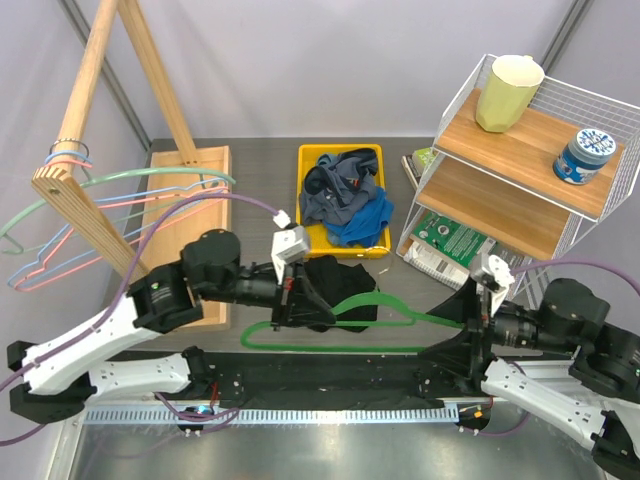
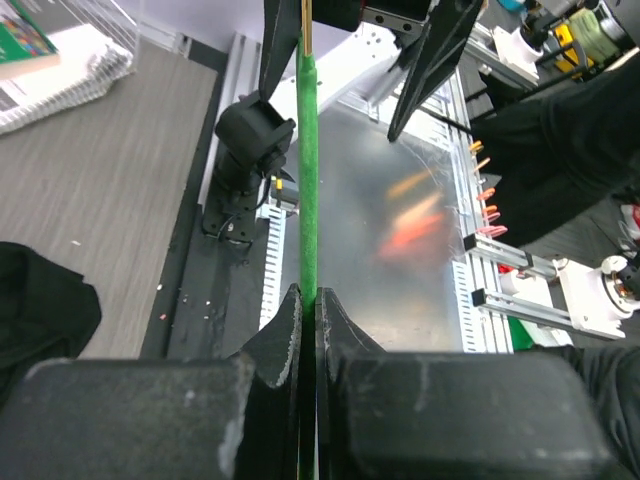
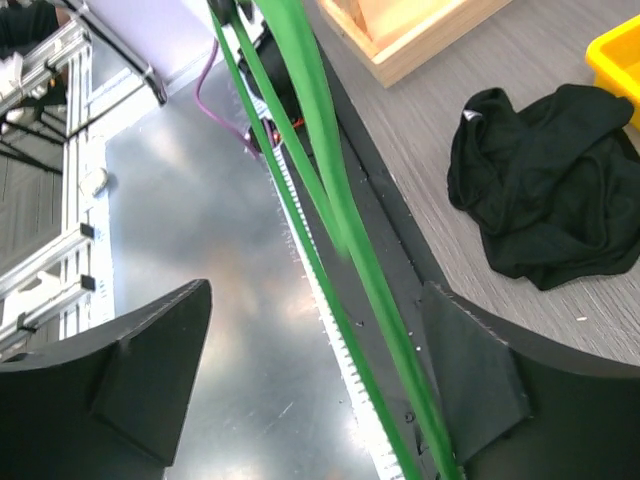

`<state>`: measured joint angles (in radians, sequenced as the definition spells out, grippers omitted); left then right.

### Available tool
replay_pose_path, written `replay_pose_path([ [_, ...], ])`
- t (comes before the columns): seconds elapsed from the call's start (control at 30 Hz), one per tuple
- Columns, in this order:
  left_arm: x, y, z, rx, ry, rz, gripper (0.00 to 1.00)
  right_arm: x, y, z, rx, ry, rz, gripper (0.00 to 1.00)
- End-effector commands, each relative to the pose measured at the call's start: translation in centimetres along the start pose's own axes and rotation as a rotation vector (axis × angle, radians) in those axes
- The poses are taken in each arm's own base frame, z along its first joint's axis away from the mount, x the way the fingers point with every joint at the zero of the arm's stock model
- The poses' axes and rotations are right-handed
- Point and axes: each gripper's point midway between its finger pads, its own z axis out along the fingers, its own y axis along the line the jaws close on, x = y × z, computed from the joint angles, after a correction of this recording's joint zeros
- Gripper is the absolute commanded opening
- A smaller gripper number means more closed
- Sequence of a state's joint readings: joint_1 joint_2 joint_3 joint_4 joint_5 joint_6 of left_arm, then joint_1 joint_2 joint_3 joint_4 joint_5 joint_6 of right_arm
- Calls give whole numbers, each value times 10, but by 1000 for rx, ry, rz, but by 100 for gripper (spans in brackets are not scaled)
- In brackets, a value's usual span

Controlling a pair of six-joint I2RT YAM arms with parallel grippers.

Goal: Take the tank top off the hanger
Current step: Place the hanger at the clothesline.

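Note:
The black tank top [image 1: 335, 290] lies crumpled on the table. In the right wrist view the tank top [image 3: 550, 190] sits apart from the bars of the green hanger [image 3: 340, 200]. That hanger [image 1: 380, 330] stretches between both arms above the near table edge. My left gripper [image 1: 286, 305] is shut on its left part; the left wrist view shows the gripper [image 2: 308, 300] pinching the thin green hanger [image 2: 308, 180]. My right gripper [image 1: 458, 325] stands open around the hanger's right end. In its own view the gripper [image 3: 310, 350] has wide jaws, and the bar passes close to the right finger.
A yellow bin [image 1: 301, 190] holding blue and grey clothes stands behind the tank top. A wooden rack [image 1: 100, 170] with several hangers rises at the left. A wire shelf [image 1: 530, 150] with a cup and a tin fills the right, with booklets [image 1: 445, 240] beneath it.

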<state>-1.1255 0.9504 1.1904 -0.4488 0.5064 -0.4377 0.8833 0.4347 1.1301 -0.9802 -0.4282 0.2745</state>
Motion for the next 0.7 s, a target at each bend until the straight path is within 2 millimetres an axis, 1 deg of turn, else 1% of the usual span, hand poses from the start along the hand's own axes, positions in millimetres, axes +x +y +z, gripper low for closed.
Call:
replay_pose_path([
  [0.0, -22, -15, -34, -34, -97, 71, 0, -13, -2, -11, 39, -111, 15, 94],
  [0.07, -22, -20, -47, -50, -107, 77, 0, -15, 0, -16, 41, -140, 17, 94],
  [0.13, -20, -17, -55, -84, -102, 85, 0, -17, 1, -20, 43, -160, 17, 94],
  [0.23, -22, -20, -67, -98, -124, 96, 0, -21, 2, -26, 51, -194, 8, 92],
  [0.33, -26, -29, -77, -83, -155, 110, 0, -23, 1, -28, 57, -213, 5, 88],
  [0.37, -27, -30, -78, -80, -162, 111, 0, -26, 2, -29, 51, -228, 2, 84],
  [0.43, -30, -34, -83, -74, -178, 119, 0, -27, 6, -28, 28, -235, 3, 75],
  [0.47, -30, -37, -85, -66, -182, 123, 0, -29, 8, -27, 18, -245, 2, 66],
  [0.53, -32, -41, -87, -51, -192, 131, 0, -29, 9, -25, 5, -244, 9, 55],
  [0.57, -32, -42, -88, -47, -194, 132, 0, -32, 11, -25, -6, -253, 6, 44],
  [0.67, -31, -42, -88, -47, -191, 137, 0, -32, 15, -22, -34, -255, 12, 32],
])
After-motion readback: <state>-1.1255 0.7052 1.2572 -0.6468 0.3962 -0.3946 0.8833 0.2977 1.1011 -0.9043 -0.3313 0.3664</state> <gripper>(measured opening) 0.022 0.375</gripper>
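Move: The green hanger is in the left hand's shut fingers, its middle about 6 cm to that hand's right and 1 cm ahead; the clothesline is roughly 32 cm left, 12 cm ahead and 15 cm higher. The right hand stands open around the hanger, whose right end lies about 9 cm to its right, level with it. The black tank top lies 17 cm ahead of the right hand, 17 cm to its left and 31 cm below. The green hanger is drawn lengthwise to the left between the right hand's open fingers: the left hand keeps its pinch and goes some 8 cm left, rising about 4 cm. The right hand shifts about 2 cm right and 2 cm up, rolling its left side up, then begins closing around the hanger's right end, still partly open. ##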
